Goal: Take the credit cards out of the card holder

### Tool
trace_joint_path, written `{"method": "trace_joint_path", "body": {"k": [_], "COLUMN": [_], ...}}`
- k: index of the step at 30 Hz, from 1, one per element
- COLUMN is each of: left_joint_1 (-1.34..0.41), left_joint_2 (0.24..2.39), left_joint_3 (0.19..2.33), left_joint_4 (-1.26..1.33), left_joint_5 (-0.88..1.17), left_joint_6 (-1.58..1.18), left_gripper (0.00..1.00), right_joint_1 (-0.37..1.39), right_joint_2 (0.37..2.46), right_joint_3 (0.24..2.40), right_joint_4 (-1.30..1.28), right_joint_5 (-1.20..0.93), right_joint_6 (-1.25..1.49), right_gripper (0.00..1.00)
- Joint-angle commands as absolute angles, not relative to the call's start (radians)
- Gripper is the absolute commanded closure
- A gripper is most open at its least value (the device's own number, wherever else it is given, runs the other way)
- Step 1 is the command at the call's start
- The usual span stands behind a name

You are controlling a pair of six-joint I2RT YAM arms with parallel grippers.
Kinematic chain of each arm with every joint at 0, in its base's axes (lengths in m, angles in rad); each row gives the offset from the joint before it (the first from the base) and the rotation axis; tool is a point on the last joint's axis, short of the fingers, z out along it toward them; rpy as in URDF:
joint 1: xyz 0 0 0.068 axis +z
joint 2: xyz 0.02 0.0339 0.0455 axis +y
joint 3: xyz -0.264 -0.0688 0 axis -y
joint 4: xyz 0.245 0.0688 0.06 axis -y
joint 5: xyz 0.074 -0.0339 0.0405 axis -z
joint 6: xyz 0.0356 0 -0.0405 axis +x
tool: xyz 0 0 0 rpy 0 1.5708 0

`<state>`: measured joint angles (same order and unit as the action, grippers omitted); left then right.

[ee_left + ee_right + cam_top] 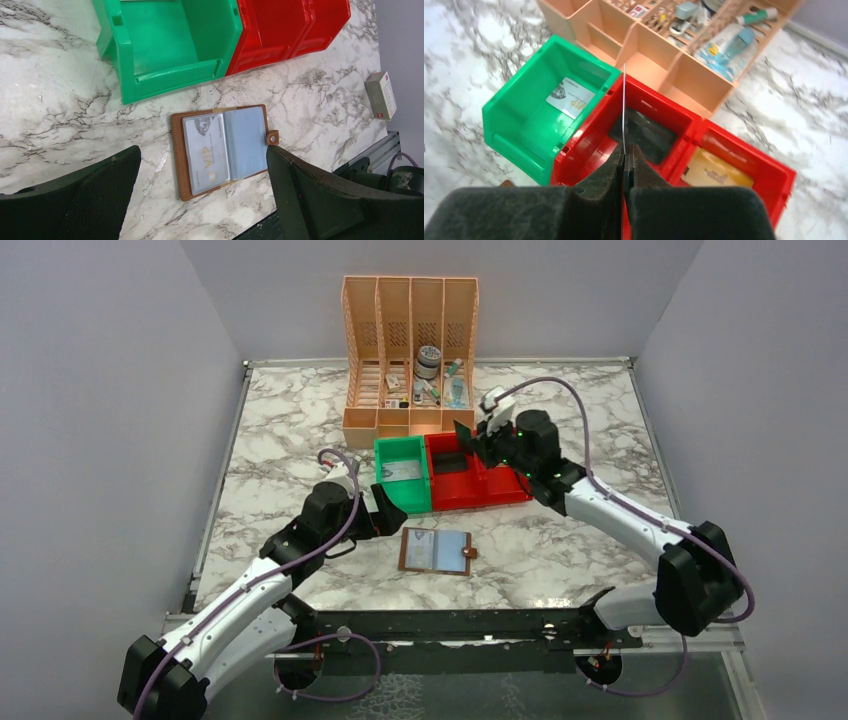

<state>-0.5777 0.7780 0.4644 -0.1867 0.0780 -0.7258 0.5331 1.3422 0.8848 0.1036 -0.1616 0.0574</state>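
The brown card holder [436, 550] lies open and flat on the marble, snap tab to the right. A pale VIP credit card [206, 152] sits in its left sleeve; its right sleeve [245, 142] looks pale blue. My left gripper [202, 162] hovers open, a finger on each side of the holder, touching nothing. My right gripper [625, 150] is shut on a credit card [624, 110], seen edge-on, above the left red bin [589, 145]. Other cards lie in the bins: a pale one [570, 97] in the green, a dark one [646, 132] and a gold one [719, 172] in the red.
The green bin [400, 475] and the two red bins [480, 485] stand side by side behind the holder. The peach file organiser [410, 350] with small items is behind them. A small white box [381, 95] lies near the table's front edge.
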Motion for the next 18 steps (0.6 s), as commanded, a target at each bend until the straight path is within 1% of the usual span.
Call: {"method": "trace_joint_path", "body": {"k": [1,5,11,18], "left_joint_1": [-0.574,-0.574,-0.574,-0.574], "left_joint_2": [0.784,0.788,0.782,0.782], "left_joint_3": [0.492,0.51,0.505,0.5], "left_joint_4": [-0.208,-0.229,-0.221,-0.216], "left_joint_5": [0.049,0.038,0.04,0.043], "left_joint_6": [-0.702,-0.693,-0.696,-0.701], "left_gripper": [0.01,0.01,0.01,0.01], "right_joint_1": [0.673,0.713,0.722,0.722], "right_joint_2": [1.46,1.548,1.609,1.699], "right_joint_3": [0.943,0.98,0.982,0.999], "right_joint_4": [0.074,0.104,0.167,0.217], "right_joint_5": [0.069,0.171,0.202,0.231], "right_joint_6": [-0.263,-0.383,-0.518,-0.613], "right_gripper": [0.99,0.99,0.99,0.99]}}
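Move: The dark cards in the left red bin, where the card held by the right hand is being taken, lie about 5 cm to that hand's left, 1 cm back and some 17 cm below. The green bin's middle is roughly 15 cm left and 4 cm back; the yellow cards in the right red bin are about 7 cm right, level with the hand. From the left hand, the dark cards lie some 12 cm ahead and 13 cm right. The dark card, still pinched upright in the right fingers, is carried down about 8 cm towards the cards in the left red bin: first it swings left some 4 cm while sinking, then eases back right and creeps about 3 cm forward. Meanwhile the wrist rolls its left side down, some 35 degrees, and the fingers tip slightly lower, staying shut. ##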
